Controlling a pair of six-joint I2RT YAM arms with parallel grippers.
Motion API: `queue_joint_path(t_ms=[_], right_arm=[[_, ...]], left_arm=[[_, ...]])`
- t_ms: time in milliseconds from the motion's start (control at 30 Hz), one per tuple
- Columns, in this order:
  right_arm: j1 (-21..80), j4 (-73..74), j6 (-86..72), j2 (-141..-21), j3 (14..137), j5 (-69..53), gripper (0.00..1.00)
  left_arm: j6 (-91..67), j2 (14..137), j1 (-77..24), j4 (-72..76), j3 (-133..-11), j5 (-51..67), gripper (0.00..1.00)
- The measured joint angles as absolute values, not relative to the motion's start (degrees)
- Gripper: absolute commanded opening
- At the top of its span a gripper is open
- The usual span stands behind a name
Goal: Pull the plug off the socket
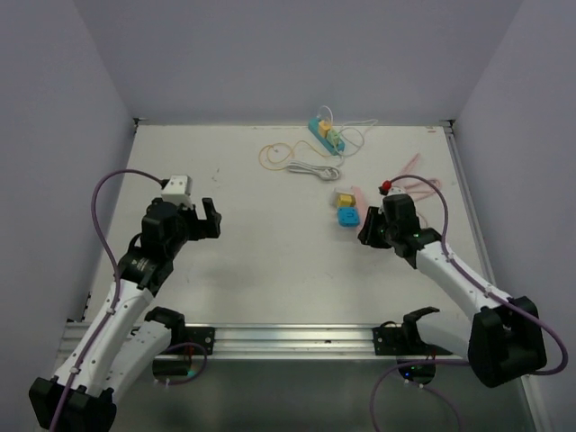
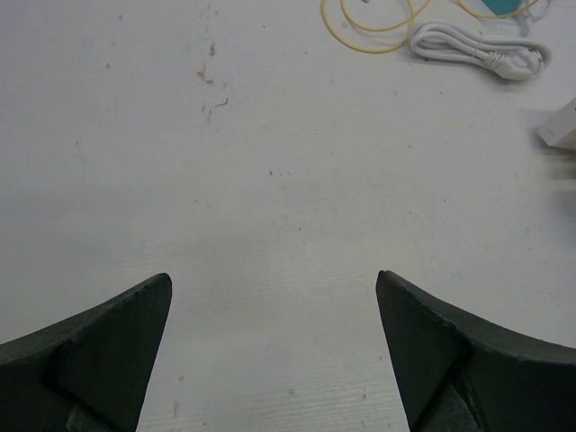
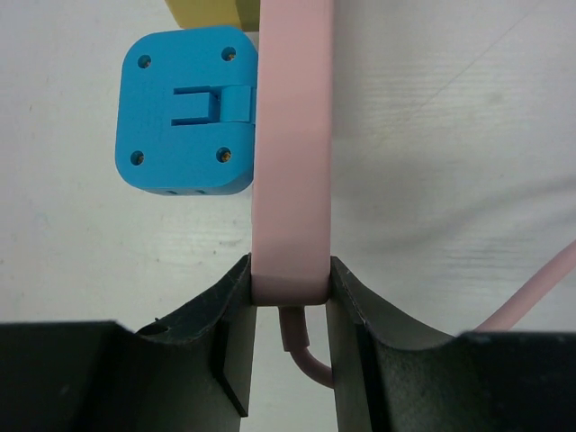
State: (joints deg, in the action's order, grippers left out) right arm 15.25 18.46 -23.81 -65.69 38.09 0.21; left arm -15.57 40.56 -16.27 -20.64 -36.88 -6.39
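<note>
In the right wrist view, a pink socket strip (image 3: 292, 153) runs straight up from my right gripper (image 3: 290, 270), which is shut on its near end. The strip's pink cord (image 3: 310, 360) curls out below the grip. A blue square plug (image 3: 184, 112) sits against the strip's left side, with a yellow plug (image 3: 211, 11) just beyond it at the frame's top. From above, the blue plug (image 1: 347, 217) and yellow plug (image 1: 344, 198) lie left of the right gripper (image 1: 371, 230). My left gripper (image 1: 202, 220) hangs open over bare table at mid-left, far from them, nothing between its fingers (image 2: 135, 324).
A teal power strip (image 1: 326, 135) with plugs lies at the back of the table. In front of it are a coiled white cable (image 1: 310, 167) and a yellow cord loop (image 1: 270, 155). The pink cord (image 1: 416, 171) trails to the right. Grey walls close in three sides.
</note>
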Motion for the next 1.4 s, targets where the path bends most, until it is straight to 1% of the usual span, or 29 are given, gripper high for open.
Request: queue_joint_path(t_ms=[100, 300, 400, 567, 667, 700, 767, 800, 900, 1000, 1233, 1400], right_arm=[[21.23, 17.41, -24.56, -64.03, 34.87, -0.73, 0.0], [38.98, 11.79, -26.26, -66.19, 31.46, -0.58, 0.0], [45.15, 7.97, -27.46, -70.78, 31.38, 0.93, 0.05], [50.11, 3.84, -28.99, -79.15, 33.56, 5.5, 0.21], [52.21, 2.5, -29.34, -83.2, 36.67, 8.38, 0.39], [52.82, 2.17, -29.41, -84.4, 37.63, 9.04, 0.48], [53.82, 1.8, -29.5, -86.32, 39.05, 9.5, 0.54], [54.24, 1.69, -29.5, -87.11, 39.42, 9.54, 0.6], [54.89, 1.63, -29.52, -87.2, 39.66, 10.02, 0.68], [54.96, 2.44, -29.23, -86.61, 39.66, 10.96, 0.7], [54.96, 3.31, -26.87, -84.66, 39.97, 12.67, 0.7], [54.96, 4.27, -24.14, -85.6, 43.11, 14.04, 0.69]], left_arm=[[-17.45, 41.54, -16.27, -20.91, -36.86, -4.12, 1.0], [-20.45, 41.15, -16.27, -20.75, -36.64, -0.71, 0.99], [-20.86, 40.69, -16.27, -20.71, -36.42, -0.51, 1.0], [-21.87, 39.92, -16.27, -20.75, -35.7, -0.38, 1.0], [-22.13, 39.83, -16.27, -20.73, -35.7, -0.36, 0.99], [-22.24, 39.77, -16.27, -20.73, -35.7, -0.27, 1.0], [-23.09, 39.42, -16.27, -20.62, -35.44, -0.03, 1.0], [-23.51, 39.09, -16.27, -20.6, -35.09, 0.23, 1.0], [-25.15, 38.09, -16.27, -20.62, -33.8, 1.39, 1.0], [-27.46, 37.36, -16.27, -20.47, -32.08, 2.94, 1.0], [-32.95, 36.86, -16.27, -19.09, -27.35, 7.53, 1.0], [-35.46, 37.78, -16.27, -17.58, -26.24, 9.67, 1.0]])
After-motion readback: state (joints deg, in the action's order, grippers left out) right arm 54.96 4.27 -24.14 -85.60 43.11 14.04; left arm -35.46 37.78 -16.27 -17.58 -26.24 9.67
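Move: My right hand already grips the near end of the pink strip, with the blue plug about 6 cm ahead and 5 cm left. The yellow plug is some 11 cm ahead and 5 cm left, the white plug 13 ahead and 6 left. I aim for bare table about 19 cm left, 7 cm back and 6 cm down. From my left hand the white plug lies roughly 37 cm right, 14 cm ahead and 12 cm lower. I swing the pink strip in my right hand some 19 cm left and back towards the bare table by my left hand, turning it about 30 degrees counter-clockwise while lowering it. There I spread my fingers off its end and start rising a little. My open left hand edges right, down and back about 8 cm towards the plugs, rolling its left side down and tipping its fingers downward. ##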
